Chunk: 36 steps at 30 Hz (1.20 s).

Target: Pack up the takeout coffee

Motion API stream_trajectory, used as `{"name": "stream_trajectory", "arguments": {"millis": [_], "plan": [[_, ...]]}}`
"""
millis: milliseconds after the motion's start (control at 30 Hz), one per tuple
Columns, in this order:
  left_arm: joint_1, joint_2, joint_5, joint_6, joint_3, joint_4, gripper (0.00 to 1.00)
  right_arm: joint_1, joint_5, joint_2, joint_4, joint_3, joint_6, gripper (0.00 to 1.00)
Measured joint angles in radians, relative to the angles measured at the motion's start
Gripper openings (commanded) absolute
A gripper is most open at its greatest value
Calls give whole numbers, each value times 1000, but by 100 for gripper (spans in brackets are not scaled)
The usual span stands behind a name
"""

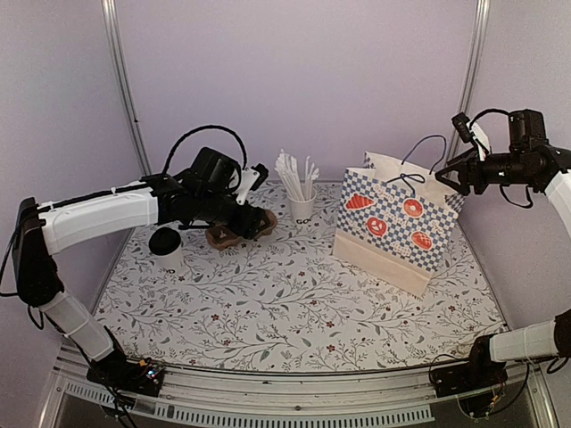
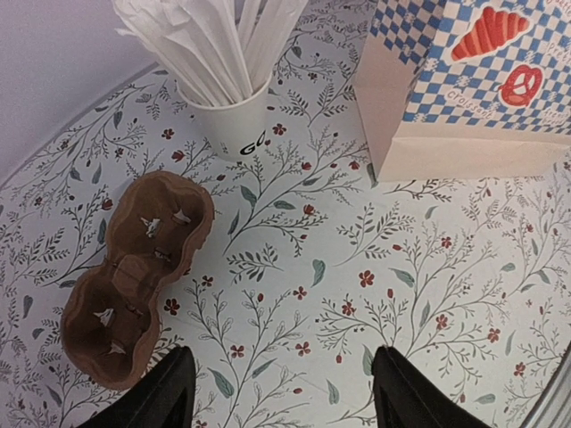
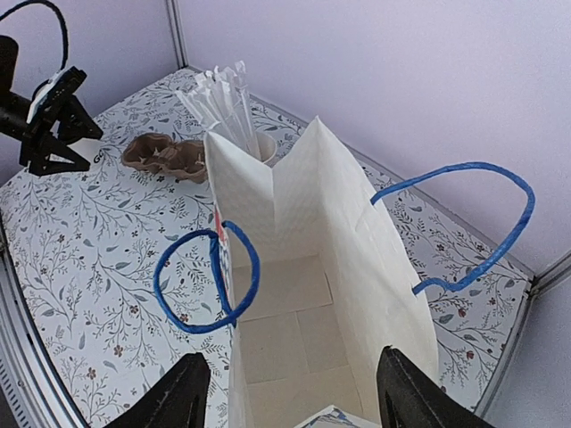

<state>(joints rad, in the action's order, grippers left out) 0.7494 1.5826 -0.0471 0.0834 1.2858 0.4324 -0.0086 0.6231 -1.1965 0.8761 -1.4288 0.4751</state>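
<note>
The takeout coffee (image 1: 165, 242), a white cup with a black lid, stands at the table's left, beside my left forearm. My left gripper (image 1: 252, 203) hovers in front of the brown pulp carrier (image 1: 241, 226). In the left wrist view the left gripper (image 2: 281, 392) is open over bare tablecloth, with the carrier (image 2: 134, 276) to its left. The checkered paper bag (image 1: 397, 218) stands upright at the right. My right gripper (image 1: 452, 178) hangs above the bag's far right corner. In the right wrist view the right gripper (image 3: 290, 397) is open, and below it the bag's inside (image 3: 294, 321) holds nothing.
A white cup of wrapped straws (image 1: 302, 205) stands between the carrier and the bag. The bag's blue cord handles (image 3: 210, 276) stick out from its rim. Metal frame posts (image 1: 125, 89) rise at the back corners.
</note>
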Motion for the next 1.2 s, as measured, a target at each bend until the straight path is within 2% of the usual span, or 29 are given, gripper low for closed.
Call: {"name": "stream_trajectory", "arguments": {"millis": [167, 400, 567, 700, 800, 933, 1200], "plan": [[0, 0, 3, 0, 0, 0, 70, 72, 14, 27, 42, 27, 46, 67], [-11, 0, 6, 0, 0, 0, 70, 217, -72, -84, 51, 30, 64, 66], [-17, 0, 7, 1, 0, 0, 70, 267, -150, -184, 51, 24, 65, 50], [-18, 0, 7, 1, 0, 0, 70, 314, -174, -217, 53, 9, 72, 27], [-19, 0, 9, 0, 0, 0, 70, 345, -171, -216, 61, -1, 100, 13], [-20, 0, 10, 0, 0, 0, 70, 382, -154, -205, 91, -3, 133, 9], [-42, 1, 11, -8, 0, 2, 70, 412, -61, -137, 195, -3, 244, 8]]}}
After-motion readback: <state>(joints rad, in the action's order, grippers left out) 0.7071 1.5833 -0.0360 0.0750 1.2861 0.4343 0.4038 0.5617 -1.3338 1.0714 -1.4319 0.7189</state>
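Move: The front handle of the takeout bag is about 8 cm to the left of my right hand, nearly level with it fore and aft, and some 8 cm lower. The rear handle stands about 8 cm ahead, 4 cm left and 5 cm down. The straw cup is roughly 15 cm ahead and 30 cm left, some 26 cm lower. For my left hand, the front handle is about 35 cm to the right, hardly farther out, and 6 cm up. With my right hand open, I swing left and down, about 8 cm each way after a small draw back, onto the near side of the bag's mouth and pinch the front handle close to the rim. Keeping that pinch, I pull the bag back some 6 cm and a little left, my wrist turning counter-clockwise to nearly 30 degrees overall. ##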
